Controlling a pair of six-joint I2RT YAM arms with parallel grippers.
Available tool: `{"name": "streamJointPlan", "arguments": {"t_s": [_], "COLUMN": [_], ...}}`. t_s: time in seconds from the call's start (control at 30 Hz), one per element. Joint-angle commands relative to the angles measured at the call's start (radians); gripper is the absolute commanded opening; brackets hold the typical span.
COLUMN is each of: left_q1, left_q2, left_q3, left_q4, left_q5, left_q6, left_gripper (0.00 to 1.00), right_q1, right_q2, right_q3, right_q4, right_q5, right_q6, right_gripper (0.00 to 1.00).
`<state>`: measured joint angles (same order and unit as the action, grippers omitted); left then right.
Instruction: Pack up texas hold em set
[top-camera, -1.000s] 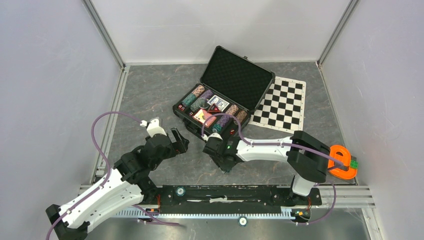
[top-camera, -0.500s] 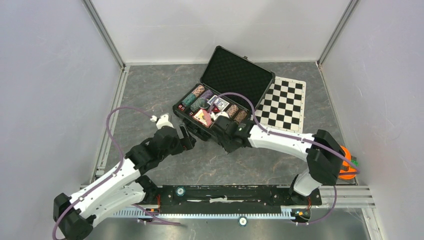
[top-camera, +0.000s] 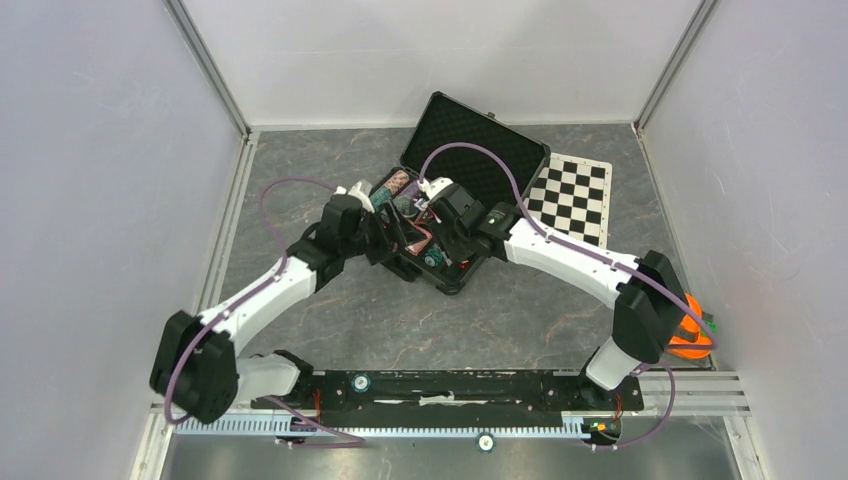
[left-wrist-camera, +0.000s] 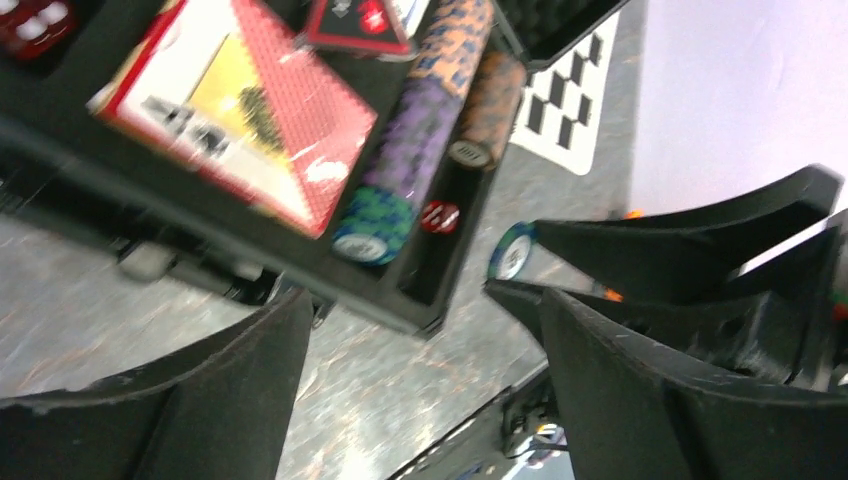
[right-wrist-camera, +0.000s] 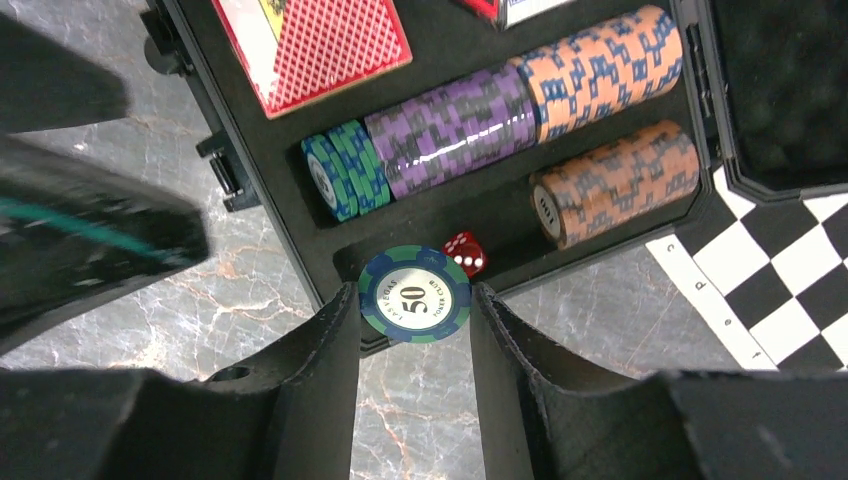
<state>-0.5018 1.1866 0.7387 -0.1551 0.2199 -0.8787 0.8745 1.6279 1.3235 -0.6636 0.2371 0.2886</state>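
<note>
The black case (top-camera: 470, 150) lies open, lid tilted back. Its tray (right-wrist-camera: 275, 160) holds rows of teal (right-wrist-camera: 345, 170), purple (right-wrist-camera: 450, 128), pink (right-wrist-camera: 600, 65) and brown chips (right-wrist-camera: 615, 185), a red card deck (right-wrist-camera: 315, 45) and a red die (right-wrist-camera: 465, 253). My right gripper (right-wrist-camera: 415, 300) is shut on a teal "50" chip (right-wrist-camera: 415, 295), held on edge over the tray's near corner. The same chip (left-wrist-camera: 512, 250) shows in the left wrist view. My left gripper (left-wrist-camera: 420, 310) hangs open just beside the case's front edge (left-wrist-camera: 380, 295), with only marble floor between its fingers.
A black-and-white chequered mat (top-camera: 570, 205) lies right of the case. An orange e-shaped piece (top-camera: 688, 330) sits at the right edge near the right arm's base. The two grippers are close together at the case's front. Grey walls enclose the marble floor.
Both arms swung forward from the near floor to the case. The right one carried the teal chip up to the tray's near corner; the left one reached the case's front edge.
</note>
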Motion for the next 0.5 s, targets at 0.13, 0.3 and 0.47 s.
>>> {"name": "streamJointPlan", "arguments": {"t_s": [0.13,0.3,0.47], "left_q1": [0.046,0.047,0.046], "left_q2": [0.227,0.284,0.318], "left_q3": [0.114,0.114,0.113], "left_q4": [0.301,0.393,0.449], "left_q5": [0.260,0.313,0.350], "left_q6": [-0.107,-0.148,-0.172], "left_gripper": [0.80,0.66,0.63], "right_q1": [-0.031,-0.049,-0.068], "right_q2": [0.006,0.005,0.019], "right_q3": [0.078,0.085,0.088], "right_q4": [0.085,0.103,0.116], "right_q5": [-0.088,-0.120,-0.164], "right_q6": [-0.103,-0.113,-0.117], "right_gripper": [0.40,0.40,0.40]}}
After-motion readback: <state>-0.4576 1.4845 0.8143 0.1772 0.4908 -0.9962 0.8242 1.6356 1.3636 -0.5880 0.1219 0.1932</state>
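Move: The green-edged 50 chip is already pinched in the right fingertips, at that hand point. From the left hand the chip lies about 9 cm to the right, some 1 cm ahead and 2 cm lower. Also from the left hand, the green stack is about 5 cm ahead, 3 cm right and 9 cm down; the card deck is 10 cm ahead, 2 cm left and 9 cm down. From the right hand, the red die lies 3 cm ahead, 1 cm right and 8 cm down. Bring the left gripper rightward and forward above the case, about 6 cm in all and near level, up to the chip, slowing at the end; roll its left side down some 15 degrees and close the wide-open fingers by about a third. Meanwhile ease the right gripper roughly 3 cm forward, up and left to meet it, keeping its pinch on the chip. ##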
